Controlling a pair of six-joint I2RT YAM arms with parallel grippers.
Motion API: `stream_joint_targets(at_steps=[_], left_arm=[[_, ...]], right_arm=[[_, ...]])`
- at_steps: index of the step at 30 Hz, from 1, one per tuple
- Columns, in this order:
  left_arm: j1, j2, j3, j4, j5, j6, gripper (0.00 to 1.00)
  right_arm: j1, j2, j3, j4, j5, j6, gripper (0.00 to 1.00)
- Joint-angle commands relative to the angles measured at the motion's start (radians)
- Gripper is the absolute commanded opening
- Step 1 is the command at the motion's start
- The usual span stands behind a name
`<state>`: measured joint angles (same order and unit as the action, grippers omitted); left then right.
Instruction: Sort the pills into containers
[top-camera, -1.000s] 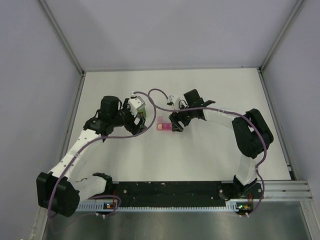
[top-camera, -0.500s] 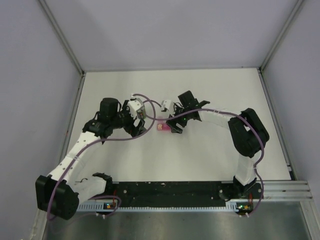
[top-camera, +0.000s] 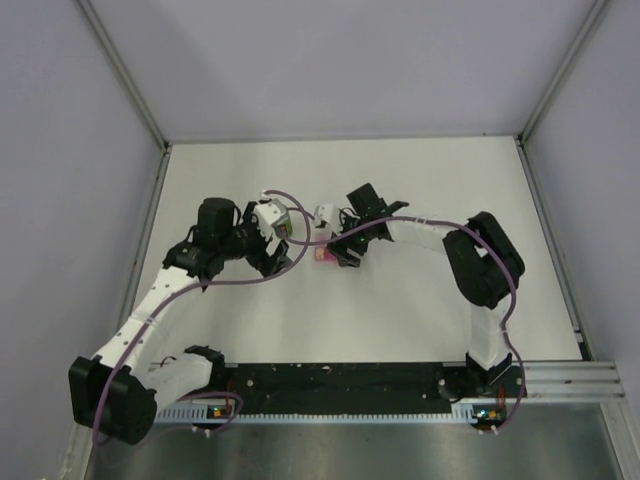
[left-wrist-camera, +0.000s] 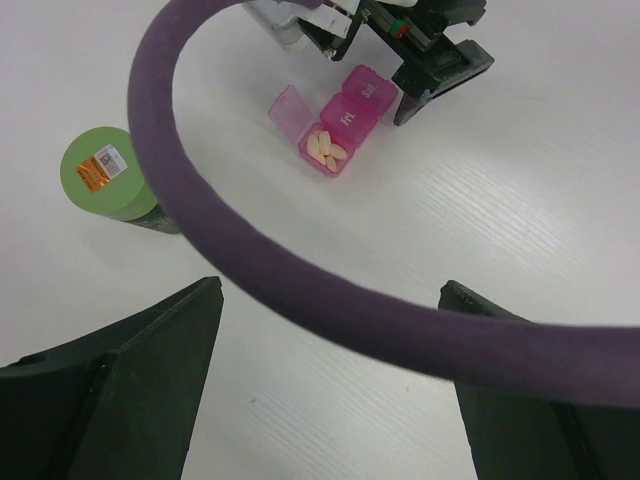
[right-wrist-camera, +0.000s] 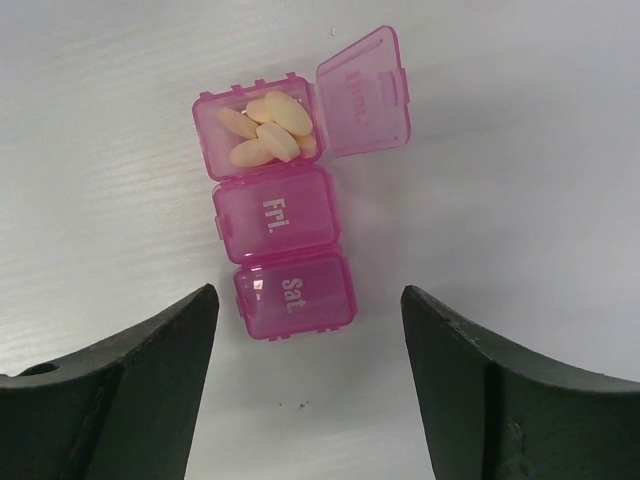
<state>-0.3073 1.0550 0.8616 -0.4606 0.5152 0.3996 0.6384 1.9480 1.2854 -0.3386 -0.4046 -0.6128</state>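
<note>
The containers are one pink translucent pill box (right-wrist-camera: 275, 240) of three joined compartments lying on the white table (right-wrist-camera: 520, 200). Its end compartment stands open, lid (right-wrist-camera: 363, 92) flipped back, with several pale oval pills (right-wrist-camera: 265, 128) inside. The "Fri." and "Sat." compartments are closed. My right gripper (right-wrist-camera: 310, 390) is open just short of the "Sat." end, holding nothing. In the top view the box (top-camera: 322, 255) lies between the right gripper (top-camera: 343, 256) and my left gripper (top-camera: 280, 258). The left gripper (left-wrist-camera: 330, 400) is wide open over bare table, the box (left-wrist-camera: 340, 125) ahead of it.
A green bottle (left-wrist-camera: 103, 172) with a closed green cap stands left of the pill box, close by the left wrist (top-camera: 284, 222). A purple cable (left-wrist-camera: 300, 290) arcs across the left wrist view. Grey walls (top-camera: 100, 150) enclose the table.
The right arm has swung left, bringing its gripper closer to the pill box. The left arm has shifted only slightly. The pill box and bottle have stayed in place.
</note>
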Motion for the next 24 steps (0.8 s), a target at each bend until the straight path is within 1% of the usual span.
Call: stream_joint_targets(at_steps=[1, 13, 15, 19, 24], left_arm=[[0.004, -0.027, -0.006, 0.008, 0.006, 0.019, 0.95], [0.005, -0.038, -0.016, 0.008, 0.0, 0.019, 0.95], [0.005, -0.041, -0.015, 0.008, -0.001, 0.019, 0.95], [0.008, -0.041, -0.018, 0.008, -0.001, 0.016, 0.95], [0.01, -0.041, -0.018, 0.007, -0.001, 0.015, 0.95]], right_arm=[[0.018, 0.022, 0.057, 0.006, -0.008, -0.028, 0.72], [0.024, 0.043, 0.063, 0.0, -0.019, -0.041, 0.64], [0.024, 0.042, 0.063, 0.001, -0.022, -0.041, 0.61], [0.024, 0.043, 0.058, 0.001, -0.025, -0.041, 0.49], [0.024, 0.039, 0.052, -0.002, -0.022, -0.039, 0.37]])
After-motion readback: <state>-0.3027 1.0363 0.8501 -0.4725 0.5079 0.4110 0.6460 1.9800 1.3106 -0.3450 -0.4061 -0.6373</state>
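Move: The Sat end of the pink pill organizer lies about 1 cm to the right hand's left and 1 cm below it, already between the spread fingers. The open, pill-filled Thu compartment is some 6 cm to the hand's left, level with it fore and aft, its raised lid roughly 3 cm farther out. The green-capped bottle stands about 13 cm left and 6 cm ahead. From the left hand, the Sat end is around 7 cm ahead, 12 cm right and 15 cm down. Down and to the left by only about half a centimetre each, the right hand settles around the Sat end of the organizer, with hardly any wrist turn. Its fingers then close from wide to a bit under half open, faster towards the end, bringing one fingertip against the near side of the Sat compartment and the other against the far side. ##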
